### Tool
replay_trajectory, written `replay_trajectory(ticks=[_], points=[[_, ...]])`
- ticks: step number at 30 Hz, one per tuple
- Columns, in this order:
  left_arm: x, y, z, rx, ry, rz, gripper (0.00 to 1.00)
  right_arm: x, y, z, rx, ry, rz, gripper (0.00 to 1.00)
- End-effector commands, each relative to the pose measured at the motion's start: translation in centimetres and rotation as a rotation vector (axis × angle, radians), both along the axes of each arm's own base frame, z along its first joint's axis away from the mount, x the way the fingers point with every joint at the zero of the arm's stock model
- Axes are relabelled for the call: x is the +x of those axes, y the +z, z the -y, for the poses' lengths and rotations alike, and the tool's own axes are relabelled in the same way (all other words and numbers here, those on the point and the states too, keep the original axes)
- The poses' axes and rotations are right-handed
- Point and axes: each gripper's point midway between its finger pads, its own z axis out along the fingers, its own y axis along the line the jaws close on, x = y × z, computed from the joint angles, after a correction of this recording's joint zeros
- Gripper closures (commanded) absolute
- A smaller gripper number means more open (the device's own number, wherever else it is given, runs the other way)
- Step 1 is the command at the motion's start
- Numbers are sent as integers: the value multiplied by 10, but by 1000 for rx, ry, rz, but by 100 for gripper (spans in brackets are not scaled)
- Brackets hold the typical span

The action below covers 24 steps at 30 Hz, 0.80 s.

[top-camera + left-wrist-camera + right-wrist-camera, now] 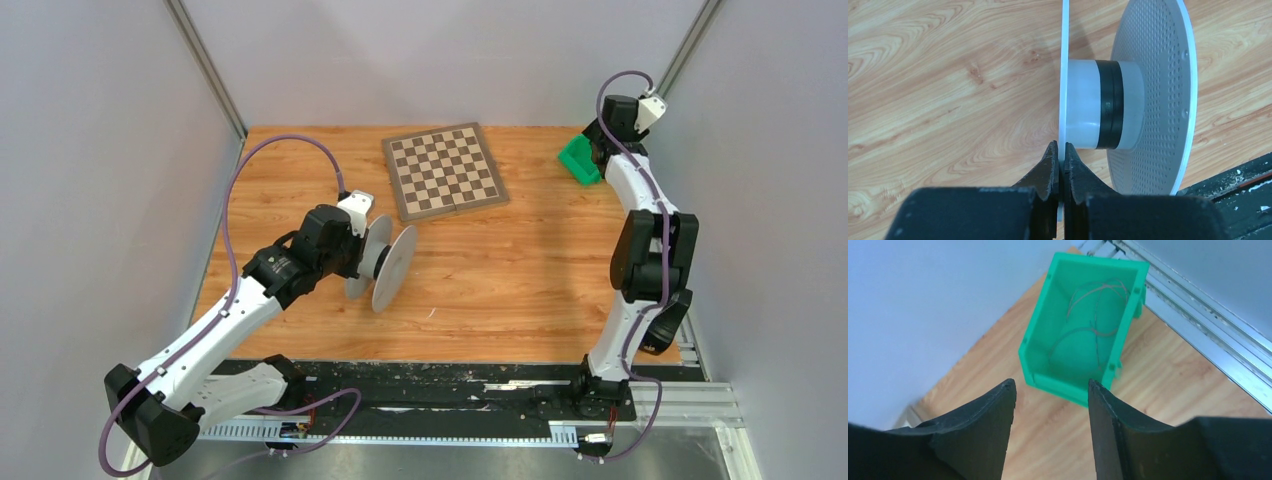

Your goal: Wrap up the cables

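A white spool (385, 262) with two round flanges stands on edge at the table's left middle. Its hub (1095, 104) carries a black band. My left gripper (1061, 150) is shut on the thin near flange (1064, 75), one finger on each face. In the right wrist view, thin brownish cables (1095, 315) lie loosely inside a green bin (1083, 330) at the far right corner. My right gripper (1052, 385) hovers above the bin's near wall, jaws apart with nothing between them.
A folding chessboard (444, 170) lies at the back middle. The green bin (578, 160) sits by the right wall, next to an aluminium rail (1198, 315). A black strip (430, 385) runs along the table's near edge.
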Motion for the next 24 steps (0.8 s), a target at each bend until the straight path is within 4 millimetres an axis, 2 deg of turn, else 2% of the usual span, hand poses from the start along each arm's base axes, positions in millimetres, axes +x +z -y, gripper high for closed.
replay_trajectory(ticks=[1,8,11,21,24], points=[[16,24,7,-56,14,99,99,44,25,23,73,-139,168,47],[19,23,8,-45,12,91,99,84,-6,53,158,-194,204,48],[20,21,8,-33,12,82,99,87,-23,62,203,-223,206,48],[22,15,10,-20,13,62,96,94,-66,74,220,-263,186,49],[23,14,10,-14,17,60,95,100,-70,77,239,-262,210,50]])
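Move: The loose cables lie in the green bin, its middle about 12 cm ahead of the right gripper, 9 cm to its right and 16 cm below. The chessboard lies some 38 cm to the left of the bin and 5 cm nearer the base. The left gripper already pinches one flange of the reel; the reel's middle is about 4 cm ahead, 5 cm right and 6 cm below the left hand. Carry the right gripper forward and to the right towards the green bin, then turn the path mostly downward, for about 9 cm of sinking in all, still drifting right. Swing the hand some 15 degrees clockwise with a little roll, fingers kept half open over the cables. Meanwhile lower the left hand roughly 1.5 cm with the reel's flange still between its fingers, easing the grip effort near the end. ##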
